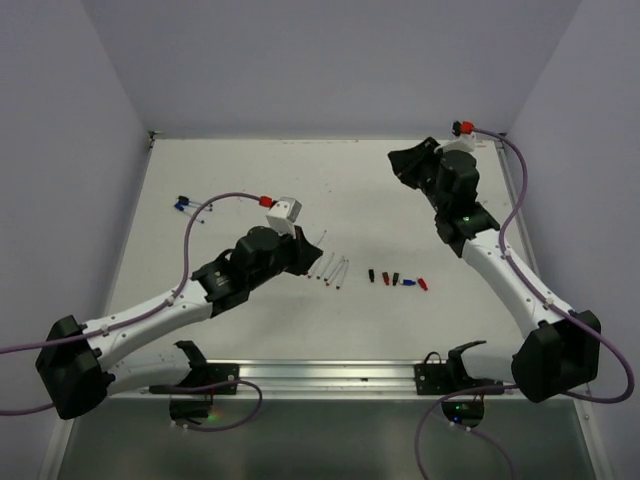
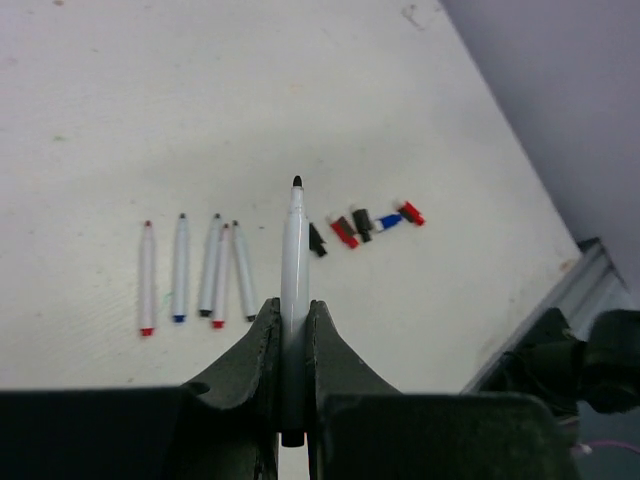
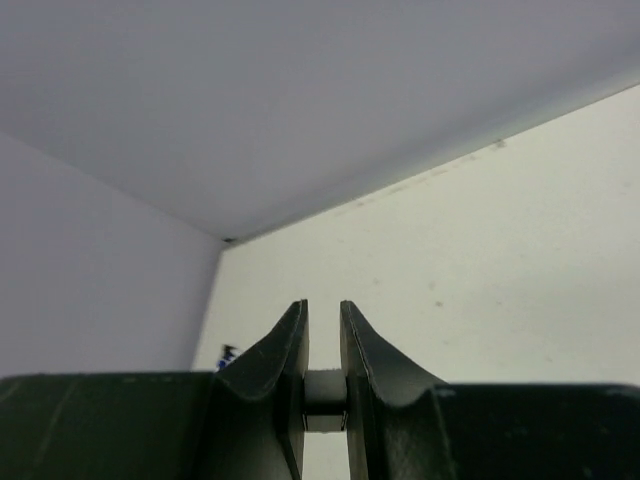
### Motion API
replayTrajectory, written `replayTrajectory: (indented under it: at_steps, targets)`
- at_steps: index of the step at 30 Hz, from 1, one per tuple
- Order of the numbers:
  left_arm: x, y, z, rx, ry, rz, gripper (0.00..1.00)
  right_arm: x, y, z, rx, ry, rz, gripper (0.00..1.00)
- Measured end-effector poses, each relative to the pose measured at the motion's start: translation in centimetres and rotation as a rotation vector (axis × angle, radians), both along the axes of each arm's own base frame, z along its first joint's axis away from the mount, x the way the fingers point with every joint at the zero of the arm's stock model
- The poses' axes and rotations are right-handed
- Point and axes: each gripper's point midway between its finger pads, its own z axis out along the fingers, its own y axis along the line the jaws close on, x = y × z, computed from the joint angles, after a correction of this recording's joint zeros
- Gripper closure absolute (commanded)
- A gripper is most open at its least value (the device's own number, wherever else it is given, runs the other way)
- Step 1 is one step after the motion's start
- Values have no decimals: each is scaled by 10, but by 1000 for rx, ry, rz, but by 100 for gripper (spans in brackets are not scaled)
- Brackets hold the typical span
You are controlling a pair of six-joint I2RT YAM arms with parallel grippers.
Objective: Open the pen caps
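Note:
My left gripper [image 1: 313, 252] [image 2: 292, 306] is shut on a white pen [image 2: 295, 250], whose bare black tip points away from the wrist, above the table. Several uncapped pens [image 2: 212, 268] [image 1: 331, 268] lie side by side on the table, to its left in the wrist view. Loose pen caps [image 2: 362, 224] [image 1: 400, 280] in black, red and blue lie in a row to the right of them. My right gripper [image 1: 402, 166] [image 3: 322, 306] is raised at the far right, shut on a small dark piece [image 3: 325, 388] that looks like a pen cap.
Small blue-capped items [image 1: 182, 204] [image 3: 227, 353] lie at the far left of the table. Purple cables with red connectors [image 1: 266, 200] run along both arms. A metal rail [image 1: 320, 372] lines the near edge. Walls close in the left, back and right sides.

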Motion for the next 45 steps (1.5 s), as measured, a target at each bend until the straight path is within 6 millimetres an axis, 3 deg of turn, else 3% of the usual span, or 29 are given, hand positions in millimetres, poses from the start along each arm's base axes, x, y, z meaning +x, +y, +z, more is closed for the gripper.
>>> replayTrajectory:
  at_steps: [4, 7, 10, 19, 22, 28, 33, 40, 45]
  targets:
    - [30, 13, -27, 197, 13, 120, 100, -13, -12, -34, -187, 182, 0, 100]
    - [40, 27, -61, 342, 39, 178, 100, -32, -28, -76, -335, 362, -9, 100]
    - [46, 42, -82, 441, 46, 223, 100, -51, -48, -118, -466, 534, -25, 100]
    - [56, 76, -116, 504, 38, 310, 100, -113, -91, -215, -677, 921, -32, 100]
    - [62, 79, -129, 511, 58, 320, 100, -135, -105, -238, -725, 1021, -49, 100]
    - [64, 76, -151, 508, 91, 297, 100, -152, -119, -256, -767, 1101, -100, 98]
    - [68, 74, -158, 491, 99, 290, 100, -160, -129, -267, -794, 1139, -131, 95]
    - [75, 74, -169, 464, 131, 276, 100, -164, -142, -283, -789, 1197, -160, 91]
    - [76, 69, -174, 449, 143, 253, 100, -161, -140, -289, -776, 1198, -152, 89]
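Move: The left hand still grips an uncapped pen. It is bound for free table beside the pen row, about 9 cm ahead, 6 left and 21 below. The row's leftmost, red-tipped pen lies 12 ahead and 2 left, the blue pen 12 straight ahead. The right hand keeps a cap, bound for the cap row's right end, 16 cm back, 14 right and 33 below. There the end red cap lies 15 back, 11 right, the blue one 15 back, 8 right. Down, back and to its right, the right hand sweeps the cap some 30 cm lower towards the right end of the cap row, its fingers tipping from level to steeply down. The left hand meanwhile sinks about 17 cm while going forward and left, rolling its left side up, to bring the pen low beside the red-tipped pen, slowing late. Both grips stay shut. ##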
